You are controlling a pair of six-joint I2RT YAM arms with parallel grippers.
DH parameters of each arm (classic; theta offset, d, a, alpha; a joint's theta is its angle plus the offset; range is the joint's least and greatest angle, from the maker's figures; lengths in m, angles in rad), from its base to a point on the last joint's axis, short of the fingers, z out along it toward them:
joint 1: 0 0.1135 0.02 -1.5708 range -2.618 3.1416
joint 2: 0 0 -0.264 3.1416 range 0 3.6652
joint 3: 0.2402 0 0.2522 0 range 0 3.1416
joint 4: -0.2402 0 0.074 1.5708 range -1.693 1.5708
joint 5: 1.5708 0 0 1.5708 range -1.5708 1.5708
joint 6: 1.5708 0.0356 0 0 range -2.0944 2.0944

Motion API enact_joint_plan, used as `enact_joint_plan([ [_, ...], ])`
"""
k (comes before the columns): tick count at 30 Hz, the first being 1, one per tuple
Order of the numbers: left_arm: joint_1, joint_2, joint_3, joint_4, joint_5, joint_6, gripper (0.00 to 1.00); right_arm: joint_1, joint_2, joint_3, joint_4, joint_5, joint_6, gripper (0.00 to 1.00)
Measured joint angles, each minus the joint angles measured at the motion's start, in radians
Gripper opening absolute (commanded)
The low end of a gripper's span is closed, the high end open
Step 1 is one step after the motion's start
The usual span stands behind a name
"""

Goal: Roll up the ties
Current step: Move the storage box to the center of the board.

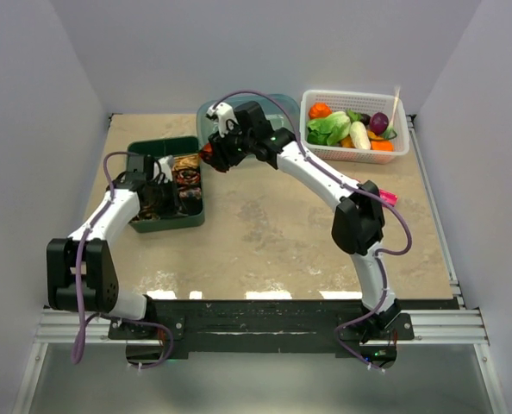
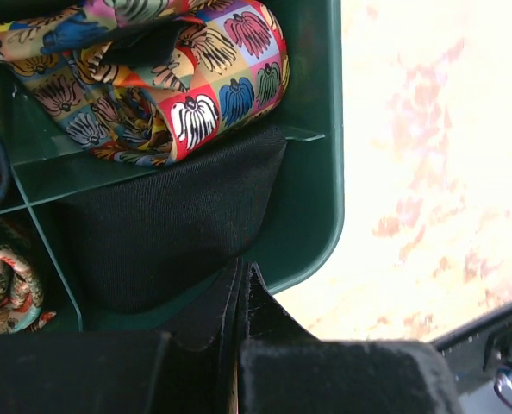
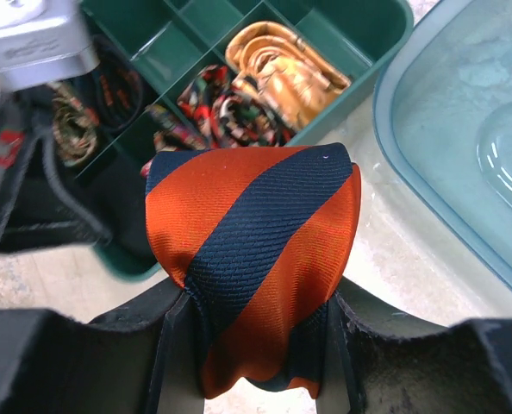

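Note:
My right gripper (image 3: 252, 345) is shut on a rolled orange tie with dark navy diagonal stripes (image 3: 256, 250), held upright between both fingers. From above, this tie (image 1: 206, 153) hangs in the right gripper (image 1: 213, 159) just right of the green divided tray (image 1: 165, 147). Inside the tray lie other rolled ties: a gold one (image 3: 286, 69), a dark red patterned coil (image 3: 226, 112), and a bright multicoloured one (image 2: 178, 78). My left gripper (image 2: 243, 274) is shut, empty, and low over the tray's near corner above a black fabric roll (image 2: 170, 224); from above it (image 1: 159, 197) sits inside the tray.
A clear bluish tub (image 3: 463, 129) stands right of the tray at the back. A white basket of toy vegetables (image 1: 355, 125) sits at the back right. A pink flat gadget (image 1: 387, 197) lies by the right arm's elbow.

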Motion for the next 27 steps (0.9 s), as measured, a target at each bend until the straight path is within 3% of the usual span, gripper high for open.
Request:
enact_joint_plan([
  [27,-0.086,-0.336,-0.261,-0.176,0.183,0.013,0.01,0.048,0.09,0.074,0.01,-0.008,0.008,0.0],
])
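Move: Already hooked in the near side of the storage box, a little left of its near right corner, the left hand has the box's middle about 11 cm ahead, 3 cm to its left and 2 cm lower. The dark cloth lies some 4 cm ahead and 3 cm to the right, at much the same height. From the right hand, which already holds the rolled tie, the box's middle is roughly 14 cm left, level fore and aft, and 14 cm down; the blue tray is about 15 cm ahead and 8 cm right, 15 cm down. Dragging the storage box back across the board, the left hand travels about 12 cm towards its base and some 4 cm to the right, its shut fingertips still against the inside of the near wall while the wrist turns slightly clockwise. The right hand keeps the rolled tie pinched and shifts about 3 cm left, sinking a couple of centimetres, towards the box's far right corner. ##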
